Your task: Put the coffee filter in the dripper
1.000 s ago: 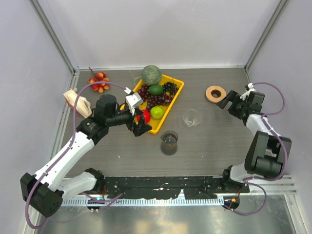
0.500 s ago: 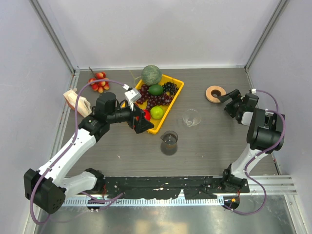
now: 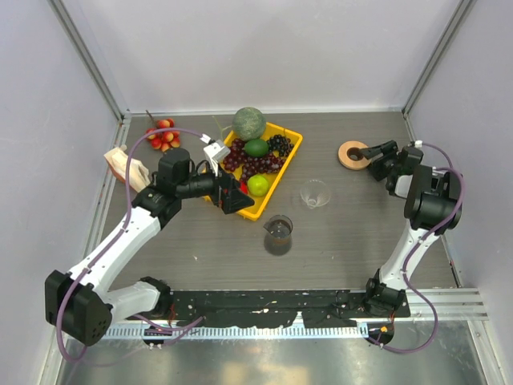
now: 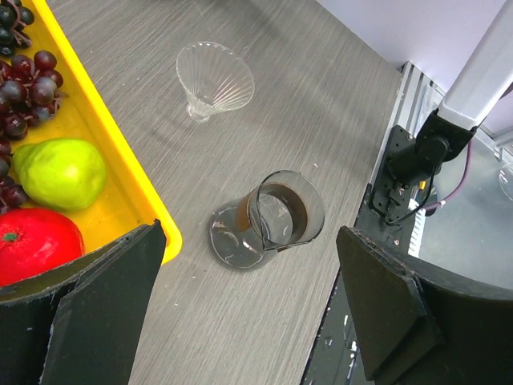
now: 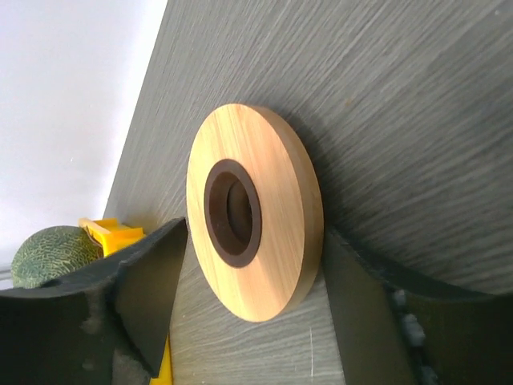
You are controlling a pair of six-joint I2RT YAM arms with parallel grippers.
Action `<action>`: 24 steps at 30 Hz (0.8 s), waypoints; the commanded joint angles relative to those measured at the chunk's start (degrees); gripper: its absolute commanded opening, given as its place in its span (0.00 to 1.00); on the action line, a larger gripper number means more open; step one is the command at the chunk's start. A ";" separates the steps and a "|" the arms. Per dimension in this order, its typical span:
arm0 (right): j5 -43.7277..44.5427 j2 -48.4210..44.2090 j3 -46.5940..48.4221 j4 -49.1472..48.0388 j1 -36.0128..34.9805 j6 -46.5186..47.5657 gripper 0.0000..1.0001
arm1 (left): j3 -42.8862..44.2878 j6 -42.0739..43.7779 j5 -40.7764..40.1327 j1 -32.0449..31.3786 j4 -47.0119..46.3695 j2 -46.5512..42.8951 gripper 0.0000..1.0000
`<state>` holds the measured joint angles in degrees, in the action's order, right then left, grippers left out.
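Observation:
The clear ribbed dripper (image 3: 314, 193) stands on the table right of the yellow tray, and appears at the top of the left wrist view (image 4: 215, 79). No coffee filter shows in any view. My left gripper (image 3: 232, 195) hovers wide open at the tray's near edge, empty, above the tabletop (image 4: 250, 241). At the back right, my right gripper (image 3: 365, 153) reaches the tan wooden ring (image 3: 350, 155). In the right wrist view its fingers (image 5: 152, 297) sit against both sides of the ring (image 5: 272, 168), which lies flat on the table.
A dark smoky glass cup (image 3: 278, 229) stands just near of the dripper (image 4: 276, 215). The yellow tray (image 3: 275, 186) holds grapes, limes, a red fruit and a melon. A beige paper bundle (image 3: 128, 166) and red fruits (image 3: 163, 135) lie at the far left.
My right gripper has come down to the wooden ring and narrowed onto it. The left arm shifted slightly, its gripper still wide open.

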<state>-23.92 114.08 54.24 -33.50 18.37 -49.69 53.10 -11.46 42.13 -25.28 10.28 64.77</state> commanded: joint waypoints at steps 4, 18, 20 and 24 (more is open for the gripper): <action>0.02 2.37 2.45 -3.06 -0.70 -1.81 0.48 | -2.03 -1.37 1.82 0.58 -5.36 -0.26 0.99; -15.00 -21.85 -7.91 -7.99 1.58 -1.90 0.05 | -2.13 -1.28 1.47 1.63 -0.98 -6.49 0.99; -20.18 -27.82 -8.27 -7.11 1.84 -2.07 0.05 | -1.16 -0.76 1.46 2.07 1.31 -7.90 0.99; -31.61 -38.83 -8.88 -6.32 1.58 -4.70 0.05 | 1.82 -0.58 3.21 2.51 6.23 -10.36 0.99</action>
<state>-41.50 86.35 45.12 -35.94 20.27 -52.47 50.26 -12.97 42.68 -23.40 12.10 57.23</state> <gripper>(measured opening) 0.214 0.993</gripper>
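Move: The wooden ring lies flat on the table between the right hand's open fingers, its middle about 3 cm ahead, 3 cm to the left and 1 cm below. From that hand the glass dripper stands some 15 cm left and 9 cm back, the carafe roughly 27 cm left and 23 cm back, both about level in height. From the left hand the ring is around 29 cm ahead, 34 cm to the right and 21 cm lower. The right fingers close on the near rim of the wooden ring and pinch it across its thickness, the hand dipping about 1 cm as they shut. Keeping that grip, it lifts the ring some 15 cm, drawing back about 6 cm and a little left, the fingertips tilting up and swinging slightly counter-clockwise. The left hand, still open and empty, dips briefly, then eases back, left and up. ##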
